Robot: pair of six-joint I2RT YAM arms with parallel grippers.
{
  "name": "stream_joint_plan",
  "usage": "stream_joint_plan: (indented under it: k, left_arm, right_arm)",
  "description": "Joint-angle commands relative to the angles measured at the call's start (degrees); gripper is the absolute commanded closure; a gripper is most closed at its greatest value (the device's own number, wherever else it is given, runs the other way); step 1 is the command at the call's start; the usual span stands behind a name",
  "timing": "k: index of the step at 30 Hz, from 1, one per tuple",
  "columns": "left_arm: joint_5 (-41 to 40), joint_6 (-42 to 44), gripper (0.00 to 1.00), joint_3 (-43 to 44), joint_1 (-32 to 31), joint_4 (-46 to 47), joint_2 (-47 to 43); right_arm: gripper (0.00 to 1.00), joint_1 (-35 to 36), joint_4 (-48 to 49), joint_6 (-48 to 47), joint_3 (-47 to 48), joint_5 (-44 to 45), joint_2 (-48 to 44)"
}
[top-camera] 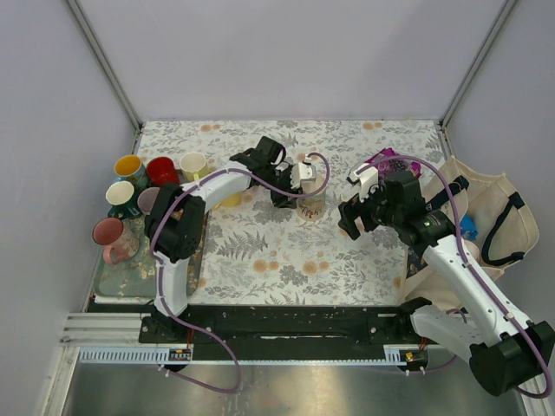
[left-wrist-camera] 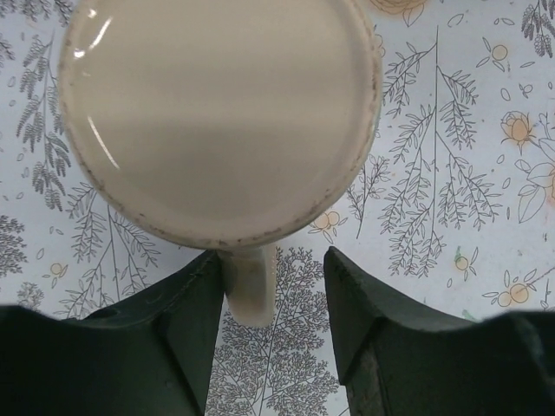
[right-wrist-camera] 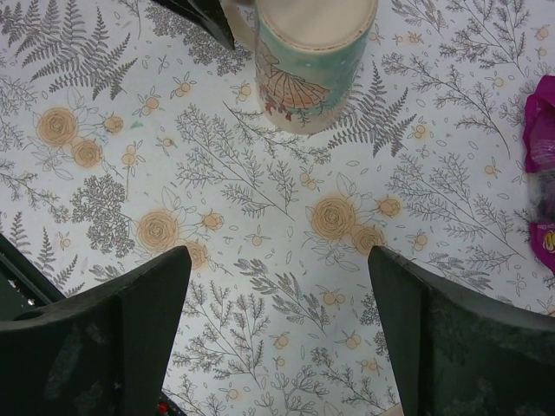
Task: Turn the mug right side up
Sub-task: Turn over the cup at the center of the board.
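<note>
The mug (top-camera: 310, 206) stands upside down mid-table, cream with a teal band and a printed figure (right-wrist-camera: 308, 61). From the left wrist its flat cream base (left-wrist-camera: 217, 113) faces up and the handle (left-wrist-camera: 250, 290) points toward the camera. My left gripper (left-wrist-camera: 273, 269) straddles that handle. Its left finger (left-wrist-camera: 186, 312) touches the handle, and the right finger (left-wrist-camera: 355, 303) stands apart with tablecloth showing between. My right gripper (right-wrist-camera: 277, 260) hangs open over the cloth to the mug's right (top-camera: 351, 221), holding nothing.
A tray (top-camera: 113, 277) at the left edge carries several mugs, among them a yellow one (top-camera: 128, 165) and a red one (top-camera: 161, 169). A purple packet (top-camera: 390, 162) lies at the back right. A cloth tote bag (top-camera: 486, 208) sits at the right edge.
</note>
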Motion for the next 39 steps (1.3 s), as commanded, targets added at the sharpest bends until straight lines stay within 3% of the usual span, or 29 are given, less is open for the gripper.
stream_joint_plan:
  k: [1, 3, 8, 18, 23, 31, 39]
  left_arm:
    - [0.53, 1.52, 0.48, 3.11, -0.64, -0.01, 1.80]
    - [0.01, 1.60, 0.50, 4.43, -0.90, -0.62, 3.29]
    - [-0.61, 0.90, 0.66, 5.93, -1.34, -1.94, 5.32]
    - [0.79, 0.03, 0.96, 2.16, -0.82, -8.10, 1.11]
    - [3.95, -4.88, 1.00, -1.28, -0.55, -8.80, -2.76]
    - [17.48, -20.61, 1.00, 4.34, -0.03, -14.69, 0.83]
    - [24.96, -33.28, 1.00, 3.38, 0.85, -11.17, 2.50]
  right_arm:
    - [0.07, -0.27, 2.74, 0.79, 0.09, 1.15, -0.81]
    - [0.07, -0.27, 2.56, 0.87, 0.18, 1.07, -0.63]
    - [0.07, -0.27, 2.65, 1.23, 0.44, 0.89, -0.19]
    - [0.07, -0.35, 2.91, 0.17, -0.43, 1.68, 0.16]
    - [0.07, -0.44, 4.50, 0.52, -1.14, 2.39, 1.30]
    - [0.07, -0.35, 5.99, -1.67, -1.14, -2.00, 5.25]
    - [0.09, 0.61, 5.64, -15.71, -4.56, -7.45, 7.28]
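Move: The upside-down mug's middle is about 7 cm to the right of the left gripper, roughly level fore and aft and some 4 cm lower; its handle already sits between the open fingers. The yellow mug is some 16 cm left of this gripper, the pink mug 10 cm left and 10 cm ahead, the snack bag 28 cm right and 12 cm ahead. From the right gripper the upside-down mug lies about 7 cm ahead, 9 cm left and 13 cm down. Lower the left gripper about 3 cm over the upside-down mug's handle while closing the fingers until they pinch it. Keeping that grip, draw back towards the base some 8 cm, rising slightly, and roll the wrist about 40 degrees so the mug's bottom tips forward. Late on, sink the open right gripper about 4 cm towards the mug without touching it. ##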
